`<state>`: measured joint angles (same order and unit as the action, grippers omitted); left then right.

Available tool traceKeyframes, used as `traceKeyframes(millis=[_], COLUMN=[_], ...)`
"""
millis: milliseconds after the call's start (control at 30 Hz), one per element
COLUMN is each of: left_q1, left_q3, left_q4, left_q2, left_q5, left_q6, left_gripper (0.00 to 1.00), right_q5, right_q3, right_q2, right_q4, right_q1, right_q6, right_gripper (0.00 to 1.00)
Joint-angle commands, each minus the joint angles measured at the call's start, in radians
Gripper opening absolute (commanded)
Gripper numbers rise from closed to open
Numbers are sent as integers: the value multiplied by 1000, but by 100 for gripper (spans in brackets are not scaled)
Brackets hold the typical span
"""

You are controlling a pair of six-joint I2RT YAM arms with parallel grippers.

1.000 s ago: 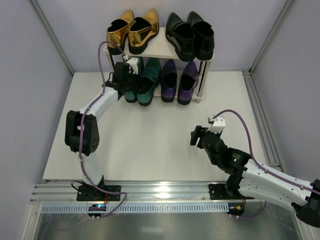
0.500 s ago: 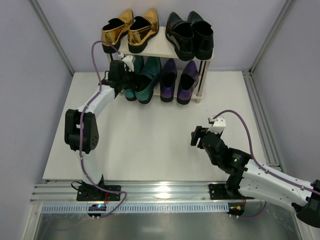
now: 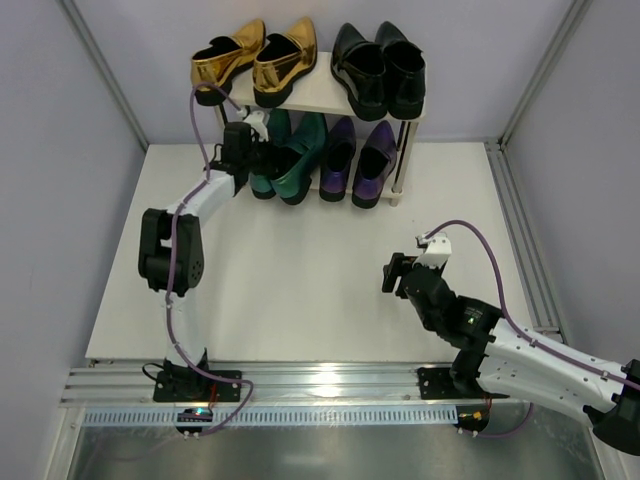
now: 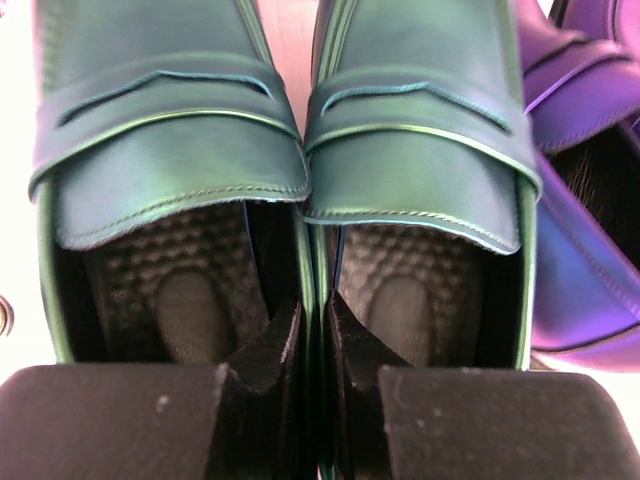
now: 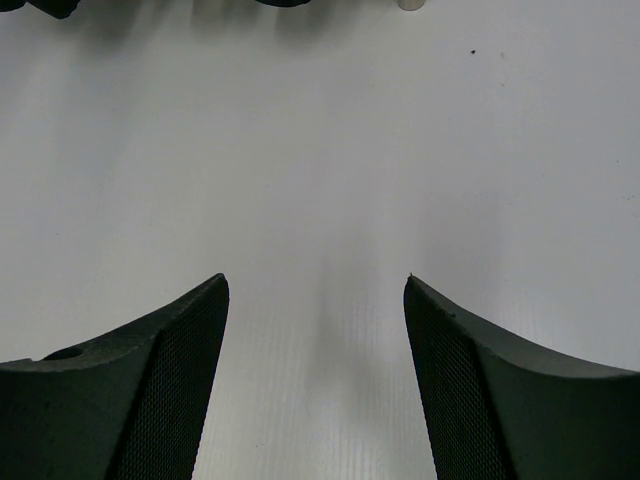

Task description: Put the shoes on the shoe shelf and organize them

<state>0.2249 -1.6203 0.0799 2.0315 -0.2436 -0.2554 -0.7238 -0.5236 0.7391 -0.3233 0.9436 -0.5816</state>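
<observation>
The shoe shelf (image 3: 316,96) stands at the back of the table. On its top board sit the gold shoes (image 3: 256,58) and the black shoes (image 3: 380,68); the left gold shoe's heel hangs over the shelf's left edge. On the lower tier are the teal green shoes (image 3: 288,166) and the purple shoes (image 3: 359,163). My left gripper (image 3: 254,151) reaches in at the teal heels. In the left wrist view it (image 4: 315,318) pinches the two touching inner walls of the teal green shoes (image 4: 410,150). My right gripper (image 3: 392,272) hangs open over bare table (image 5: 315,285).
White walls with metal corner posts (image 3: 105,80) close in the table on three sides. A metal rail (image 3: 320,380) runs along the near edge. The left arm's purple cable (image 3: 200,120) loops up beside the shelf's left end.
My left gripper has pushed the teal pair further back under the shelf. The left gold shoe has slid left and turned. The right arm has not moved.
</observation>
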Motion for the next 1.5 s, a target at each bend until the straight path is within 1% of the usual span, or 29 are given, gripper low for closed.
traceKeyframes(millis=[0,233,300,333,367,400,433,500,533,567,600,633,700,733,767,833,1200,1300,1367,1467], left_q1=[-12,2,11,16,28,36,42,69,79,85,97,102,108,111,113,116,140,139,139,140], left_q3=[-75,-39,-39,-41,-44,-46,-56,-70,-73,-67,-64,-53,-9,9,45,69,163,226,299,388], left_q4=[-167,-172,-155,-147,-126,-114,-97,-42,-34,-31,-32,-38,-60,-75,-109,-138,-147,-163,-184,-201], left_q2=[9,-14,-22,-27,-33,-36,-39,-42,-45,-48,-62,-70,-94,-126,-142,-183,-362,-428,-464,-517], left_q5=[-7,7,13,24,44,65,119,176,203,234,263,277,306,314,322,332,435,483,519,533], left_q6=[-104,-113,-99,-87,-76,-44,-29,16,30,42,50,59,62,65,65,70,64,44,48,56], left_gripper=[12,13,16,19,27,28,32,39,42,48,51,56,63,83,90,100,100,100,100,100], right_q5=[-31,-28,-28,-29,-29,-28,-28,-28,-29,-28,-28,-26,-28,-26,-28,-31,-20,-32,-54,-69], right_q3=[2,8,11,14,17,17,20,23,23,23,25,25,25,28,28,31,19,10,2,-12], right_q2=[-17,-18,-21,-27,-30,-36,-37,-43,-46,-44,-46,-44,-46,-50,-52,-61,-47,-47,-47,-46], right_q4=[6,12,10,10,10,10,10,10,12,10,10,10,9,9,9,10,67,70,69,75], right_q1=[6,4,6,6,6,4,6,7,6,6,6,6,6,6,6,6,6,6,6,4], right_q6=[-12,-15,-18,-20,-20,-20,-20,-21,-20,-20,-23,-23,-24,-24,-23,-23,9,12,12,26], right_gripper=[73,73,73,73,73,73,73,73,73,73,73,73,73,73,73,73,73,73,73,73])
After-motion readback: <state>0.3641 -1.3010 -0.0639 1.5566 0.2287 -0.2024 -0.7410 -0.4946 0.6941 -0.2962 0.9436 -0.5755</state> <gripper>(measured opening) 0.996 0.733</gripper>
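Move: The left hand still pinches the touching inner walls of the green shoes on the lower board; the pair's middle lies about 5 cm ahead, 2 cm right and 3 cm below. The purple shoes stand on the same board some 18 cm to the right and 4 cm ahead, about as low. The gold shoes are overhead on the top board, roughly 8 cm ahead, 2 cm left and 18 cm up. From the idle right hand, the green pair lies about 34 cm ahead, 25 cm left and slightly below. Almost in place at first, the left hand twists some 5 to 10 degrees counter-clockwise as its fingers spread wide, letting go of the green shoes' inner walls. It then rises about 12 cm and draws back and somewhat left, out from the lower board and away from the green pair, with the fingers tipping upward and the wrist turning farther counter-clockwise. ##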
